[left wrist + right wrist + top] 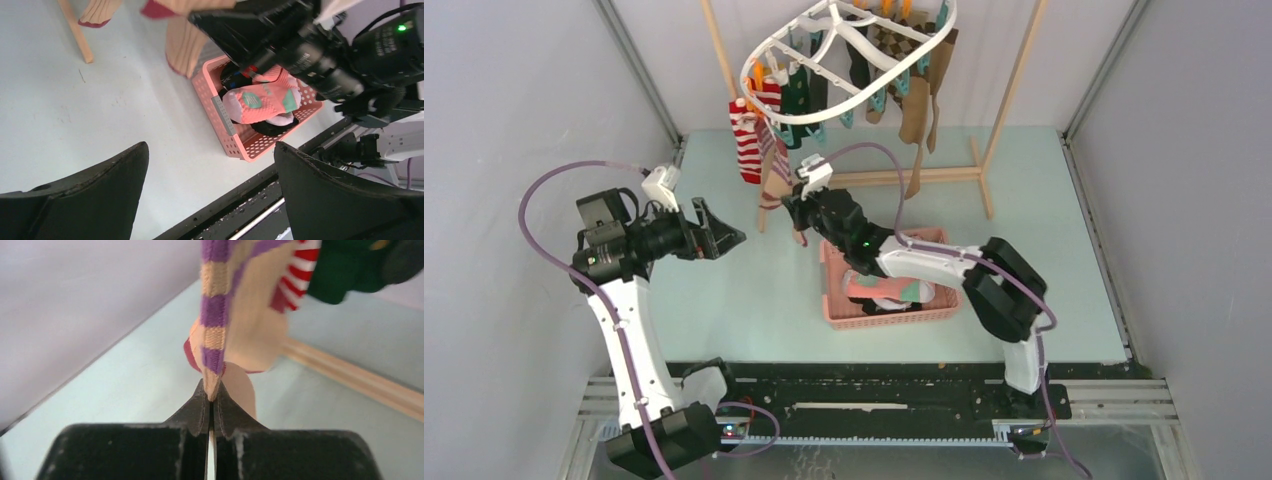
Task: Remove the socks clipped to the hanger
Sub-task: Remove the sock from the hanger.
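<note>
The white oval hanger (754, 62) hangs at the top of the overhead view with several socks clipped under it: a red-and-white striped one (746, 150), a dark green one (796, 95), an argyle one (889, 45) and tan-brown ones (916, 115). My right gripper (792, 212) is shut on the edge partway down the purple-striped sock (216, 315), which runs up from the closed fingertips (211, 392). My left gripper (729, 235) hovers to the left of the socks, open and holding nothing (211, 146).
A pink basket (834, 300) sits on the table under the right arm, holding a pink sock (260, 102) and a dark one. The light wooden rack frame (1014, 90) stands at the back, with one leg (77, 32) near the hanging socks. Grey walls close in both sides.
</note>
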`<state>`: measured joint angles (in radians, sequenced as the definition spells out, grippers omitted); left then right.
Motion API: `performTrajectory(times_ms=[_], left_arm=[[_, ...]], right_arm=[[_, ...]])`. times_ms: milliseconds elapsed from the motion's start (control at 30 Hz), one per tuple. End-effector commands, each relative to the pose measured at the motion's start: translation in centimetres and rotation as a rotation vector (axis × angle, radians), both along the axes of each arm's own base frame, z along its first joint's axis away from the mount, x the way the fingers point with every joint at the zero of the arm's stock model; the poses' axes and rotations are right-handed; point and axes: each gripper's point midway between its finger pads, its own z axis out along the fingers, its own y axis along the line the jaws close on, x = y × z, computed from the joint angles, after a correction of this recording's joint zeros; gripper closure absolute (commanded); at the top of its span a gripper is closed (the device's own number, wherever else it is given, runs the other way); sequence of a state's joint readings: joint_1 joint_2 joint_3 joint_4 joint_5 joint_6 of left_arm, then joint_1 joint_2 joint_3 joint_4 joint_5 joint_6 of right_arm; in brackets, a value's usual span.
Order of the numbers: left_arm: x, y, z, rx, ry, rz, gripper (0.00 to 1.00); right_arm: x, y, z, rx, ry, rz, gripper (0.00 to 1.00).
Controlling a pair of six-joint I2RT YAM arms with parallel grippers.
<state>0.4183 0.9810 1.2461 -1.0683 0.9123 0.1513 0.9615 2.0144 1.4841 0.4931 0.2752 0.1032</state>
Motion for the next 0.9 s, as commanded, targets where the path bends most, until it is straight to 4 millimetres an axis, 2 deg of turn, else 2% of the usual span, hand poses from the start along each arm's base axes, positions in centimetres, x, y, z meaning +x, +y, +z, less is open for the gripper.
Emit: performTrajectory(times_ms=[0,67,167,400,633,867], left_arm=[[-1.0,-1.4,1.5,-0.027,-0.075,-0.078,0.00],[-1.3,-2.2,2.1,-0.067,-0.091,-0.122,0.00],[-1.6,-3.5,2.7,-0.100,-0.095,-0.173,0.00],[-1.5,-6.2,4.3,-0.145,-0.125,-0.261,0.00],[-2.5,-8.0,5.6,-0.231,-0.132,-0.378,0.00],[-3.3,-9.8,6.0,-0.279,-0.115,-0.463,0.01]], right_arm=[[-6.3,-0.6,9.9,0.265,-0.019,0.331,1.00],[-8.9,-1.0,10.3,0.321,0.074,0.487,1.00],[-11.3,-1.9,10.7,0.359,0.157,0.612,1.00],[-16.0,-3.5,12.5,0.357,0.170,0.717,1.00],[-19.0,-4.5,13.3,0.370,0.218,0.796,1.00],[-19.9,-5.1,13.4,0.387,0.250,0.809,1.00]])
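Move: The striped sock, still clipped above, is already pinched in the right hand's shut fingers, its middle about at that hand; the left hand's open fingers lie some 14 cm back, 13 cm left and 5 cm above. From the left hand the sock is thus about 14 cm ahead, 13 cm right and 5 cm below. From the right hand, the second striped sock hangs roughly 5 cm left and 3 cm ahead, and the basket sits about 19 cm right, 11 cm back and 20 cm below. The striped sock stays pinched in the shut right fingers and is drawn back from the rack some 18 cm while rising about 11 cm, with a slight drift right; the wrist swings counter-clockwise about 45 degrees until the fingers point left. The left hand, fingers wide open, comes to meet the sock, going about 8 cm right and 5 cm up and turning roughly 20 degrees clockwise. ##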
